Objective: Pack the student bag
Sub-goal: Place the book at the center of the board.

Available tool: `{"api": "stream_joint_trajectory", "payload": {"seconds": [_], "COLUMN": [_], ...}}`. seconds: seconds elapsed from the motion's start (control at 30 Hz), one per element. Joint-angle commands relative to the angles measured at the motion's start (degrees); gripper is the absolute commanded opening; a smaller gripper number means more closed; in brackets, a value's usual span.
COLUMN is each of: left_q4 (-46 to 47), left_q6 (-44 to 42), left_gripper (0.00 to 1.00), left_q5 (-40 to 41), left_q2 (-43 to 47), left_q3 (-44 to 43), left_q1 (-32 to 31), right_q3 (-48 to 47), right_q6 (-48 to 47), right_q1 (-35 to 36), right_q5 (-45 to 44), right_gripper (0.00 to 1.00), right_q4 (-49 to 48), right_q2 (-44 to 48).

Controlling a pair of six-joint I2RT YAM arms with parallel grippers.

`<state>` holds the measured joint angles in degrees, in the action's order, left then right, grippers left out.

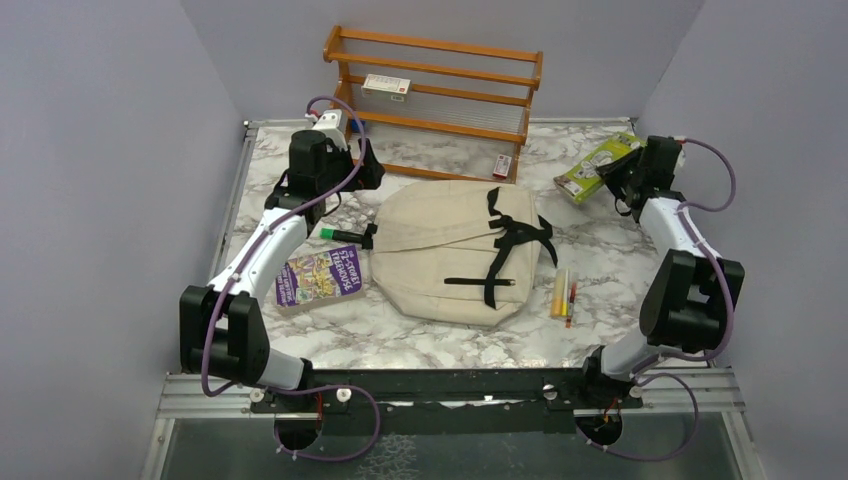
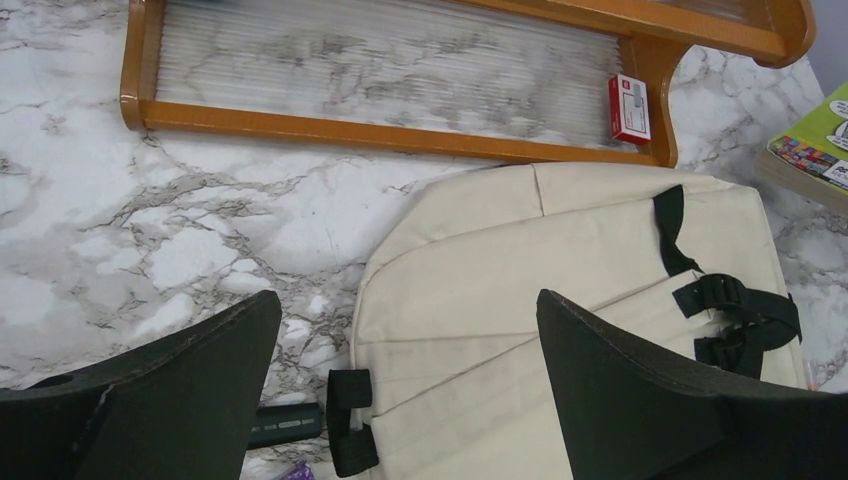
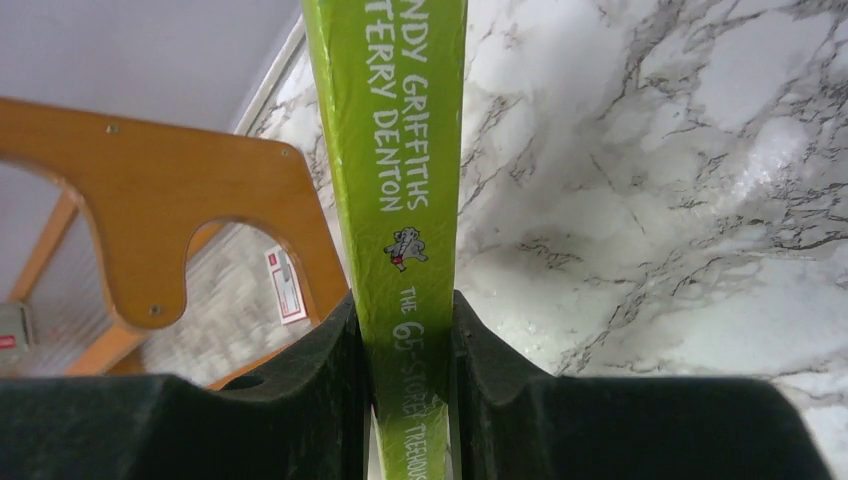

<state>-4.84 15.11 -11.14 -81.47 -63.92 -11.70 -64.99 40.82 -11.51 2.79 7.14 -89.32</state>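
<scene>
The student bag (image 1: 440,250) lies flat in the middle of the marble table, beige, with its black straps (image 1: 515,240) facing up. My left gripper (image 1: 368,170) hovers open above the bag's back left edge. In the left wrist view its fingers (image 2: 200,390) spread wide over the bag (image 2: 520,270) and its black top loop (image 2: 345,420). My right gripper (image 1: 618,178) is at the back right, shut on a green book (image 1: 595,165). The right wrist view shows the book's spine (image 3: 395,150) clamped between both pads of that gripper (image 3: 405,310).
A wooden rack (image 1: 440,95) stands at the back, with a small red-white box (image 1: 502,165) at its foot and another box (image 1: 385,88) on a shelf. A purple book (image 1: 318,277) and a green-capped marker (image 1: 340,235) lie left of the bag. Pens (image 1: 563,295) lie on its right, and a black pen (image 1: 480,281) rests on it.
</scene>
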Motion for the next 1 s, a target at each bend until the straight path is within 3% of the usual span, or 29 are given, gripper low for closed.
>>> {"api": "stream_joint_trajectory", "payload": {"seconds": [0.0,0.33,0.43,0.67,0.97], "left_q4": [0.8,0.9,0.7,0.4,-0.6], "left_q6": [-0.1,0.2,0.3,0.0,1.0], "left_gripper": [0.99,0.99,0.99,0.99,0.99], "left_q5": [-2.2,-2.9,-3.2,-2.3,-2.2], "left_q2": [-0.5,-0.9,-1.1,-0.6,-1.6], "left_q3": [-0.9,-0.9,-1.1,-1.1,-1.8], "left_q1": [0.4,0.5,0.5,0.5,0.8], "right_q3": [3.6,13.0,13.7,13.4,12.6], "right_q6": [7.3,7.3,5.7,2.3,-2.8], "right_q1": [-3.8,-11.1,-11.7,-12.0,-12.0], "right_q5": [12.2,11.5,10.3,4.4,-1.6], "right_gripper": [0.01,0.14,0.24,0.59,0.73], "right_q4": [-14.0,-14.2,-12.4,-3.8,4.7], "right_q2": [-2.8,-4.5,-4.4,-1.3,8.6]}}
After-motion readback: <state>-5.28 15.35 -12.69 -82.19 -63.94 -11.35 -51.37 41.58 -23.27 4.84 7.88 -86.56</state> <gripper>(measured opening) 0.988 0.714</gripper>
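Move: The right hand already grips the green book by its spine, above the bare marble to the right of the backpack. The spot where the book goes is about 16 cm below this hand, 1 cm ahead and 2 cm right. The backpack's middle is some 30 cm left and 10 cm back, the pens 8 cm left and 22 cm back, and the small red box 21 cm left and 13 cm ahead. From the left hand the spot is roughly 53 cm right, 4 cm ahead and 21 cm below. Still pinching the green book by its spine, the right hand lowers it about 9 cm towards the bare table, easing some 4 cm back and 4 cm right while its left side rolls up about 15 degrees. There the fingers open and let go, and the hand draws clear, back and a little right, lifting slightly at the end as the roll partly undoes. ##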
